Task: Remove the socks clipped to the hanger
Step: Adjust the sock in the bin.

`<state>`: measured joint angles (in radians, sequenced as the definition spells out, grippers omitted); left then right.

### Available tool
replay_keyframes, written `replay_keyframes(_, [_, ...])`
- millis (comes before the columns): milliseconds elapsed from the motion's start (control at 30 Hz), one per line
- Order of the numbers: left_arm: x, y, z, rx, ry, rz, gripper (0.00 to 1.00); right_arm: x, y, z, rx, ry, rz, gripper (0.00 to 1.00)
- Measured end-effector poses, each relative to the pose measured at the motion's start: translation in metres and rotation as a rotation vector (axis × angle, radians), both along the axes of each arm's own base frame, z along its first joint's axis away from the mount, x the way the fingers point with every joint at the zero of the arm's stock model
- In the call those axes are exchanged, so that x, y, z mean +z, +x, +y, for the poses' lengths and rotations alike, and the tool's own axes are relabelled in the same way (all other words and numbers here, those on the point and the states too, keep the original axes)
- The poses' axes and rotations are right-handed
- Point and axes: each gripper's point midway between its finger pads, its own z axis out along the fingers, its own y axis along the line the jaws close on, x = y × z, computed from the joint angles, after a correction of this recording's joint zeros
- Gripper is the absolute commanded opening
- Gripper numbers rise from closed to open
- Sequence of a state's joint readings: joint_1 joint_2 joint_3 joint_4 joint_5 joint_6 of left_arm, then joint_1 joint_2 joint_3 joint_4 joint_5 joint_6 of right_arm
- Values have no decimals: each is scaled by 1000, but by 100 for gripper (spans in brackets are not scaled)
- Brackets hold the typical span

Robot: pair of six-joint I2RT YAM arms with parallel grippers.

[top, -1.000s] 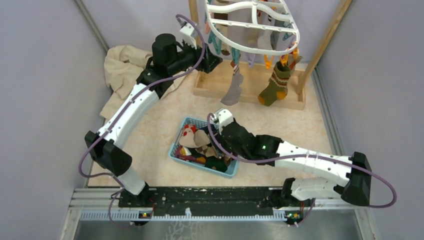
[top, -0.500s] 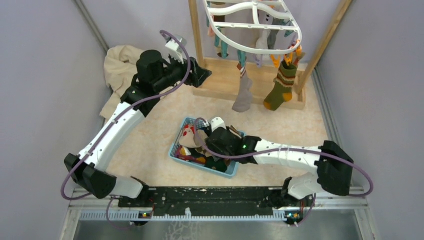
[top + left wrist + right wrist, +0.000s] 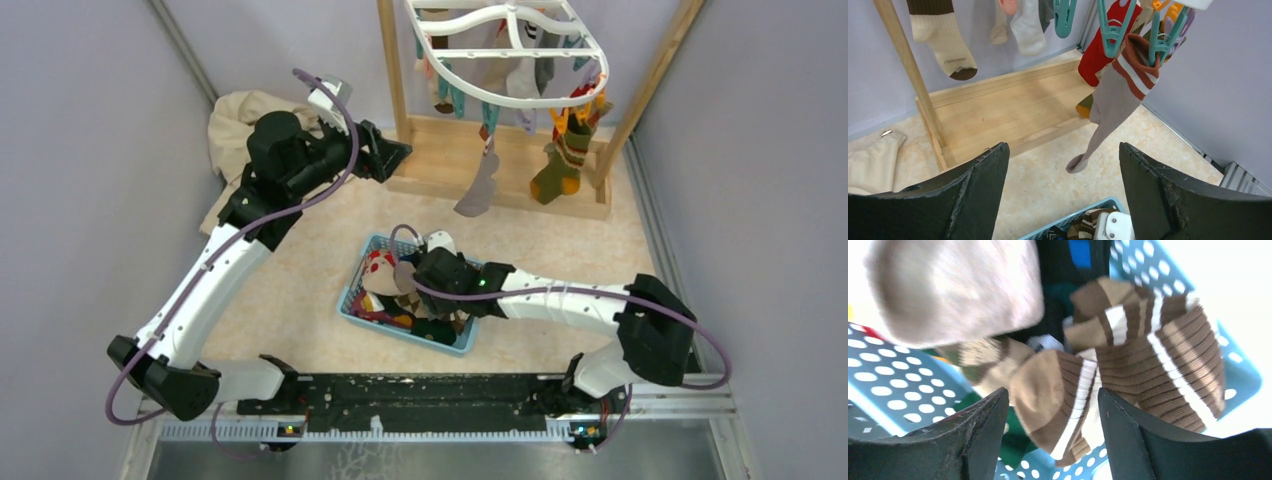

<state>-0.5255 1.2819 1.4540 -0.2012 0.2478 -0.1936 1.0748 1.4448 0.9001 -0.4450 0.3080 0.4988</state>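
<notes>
The white oval hanger hangs from the wooden rack with several socks clipped to it. A grey sock and a green-and-orange sock hang lowest. In the left wrist view the grey sock with a brown-and-white cuff hangs from a teal clip, beside a red sock and a cream-and-brown sock. My left gripper is open and empty, left of the rack. My right gripper is open low over the basket. A brown-and-cream striped sock lies between its fingers.
The blue perforated basket holds several loose socks. The wooden rack base and its left post stand just ahead of my left gripper. A beige cloth lies at the back left. Grey walls close both sides.
My left arm has drawn back to the left, away from the hanger. My right gripper has moved down over the basket. The hanger and its socks have swung.
</notes>
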Motion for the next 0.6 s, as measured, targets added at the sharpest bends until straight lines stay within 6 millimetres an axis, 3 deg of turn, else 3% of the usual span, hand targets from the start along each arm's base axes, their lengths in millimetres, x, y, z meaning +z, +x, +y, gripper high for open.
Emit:
replay_keyframes(200, [7,-5,3,1,-13,-11,86,72,14,34,49,165,-92,69])
replay_keyframes(300, [4,-5,3,5,-11,-3,87,89,22,53,80,206,-117,68])
replay_keyframes(367, [1,-4,4,10,-7,4,87,86,26,64,99,210,-116,67])
replay_keyframes(600, [-9,3,2,19,7,26,86,29,24,83,143,143,-26,66])
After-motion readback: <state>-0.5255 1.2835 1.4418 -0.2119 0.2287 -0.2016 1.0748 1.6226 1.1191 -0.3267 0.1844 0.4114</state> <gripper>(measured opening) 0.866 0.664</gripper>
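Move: Some 7 cm to the right hand's left, 3 cm ahead and a little below it lies the beige reindeer sock in the bin. The brown-striped sock is about 4 cm ahead and 4 cm to the right of the hand, the dark blue sock roughly 6 cm ahead and 3 cm left, and the dark green one 8 cm back and 1 cm right. From the left hand, the reindeer sock is about 12 cm back, 3 cm left and 36 cm down. Rising about 9 cm from beside the brown-striped sock, the right hand swings left and slightly forward over the bin, then sinks some 6 cm towards the beige flap of the reindeer sock, about 8 cm left of where it began. The hand turns slightly counter-clockwise and its left side tips up, about 10 degrees; the fingers stay open, and contact at the end can't be made out. ##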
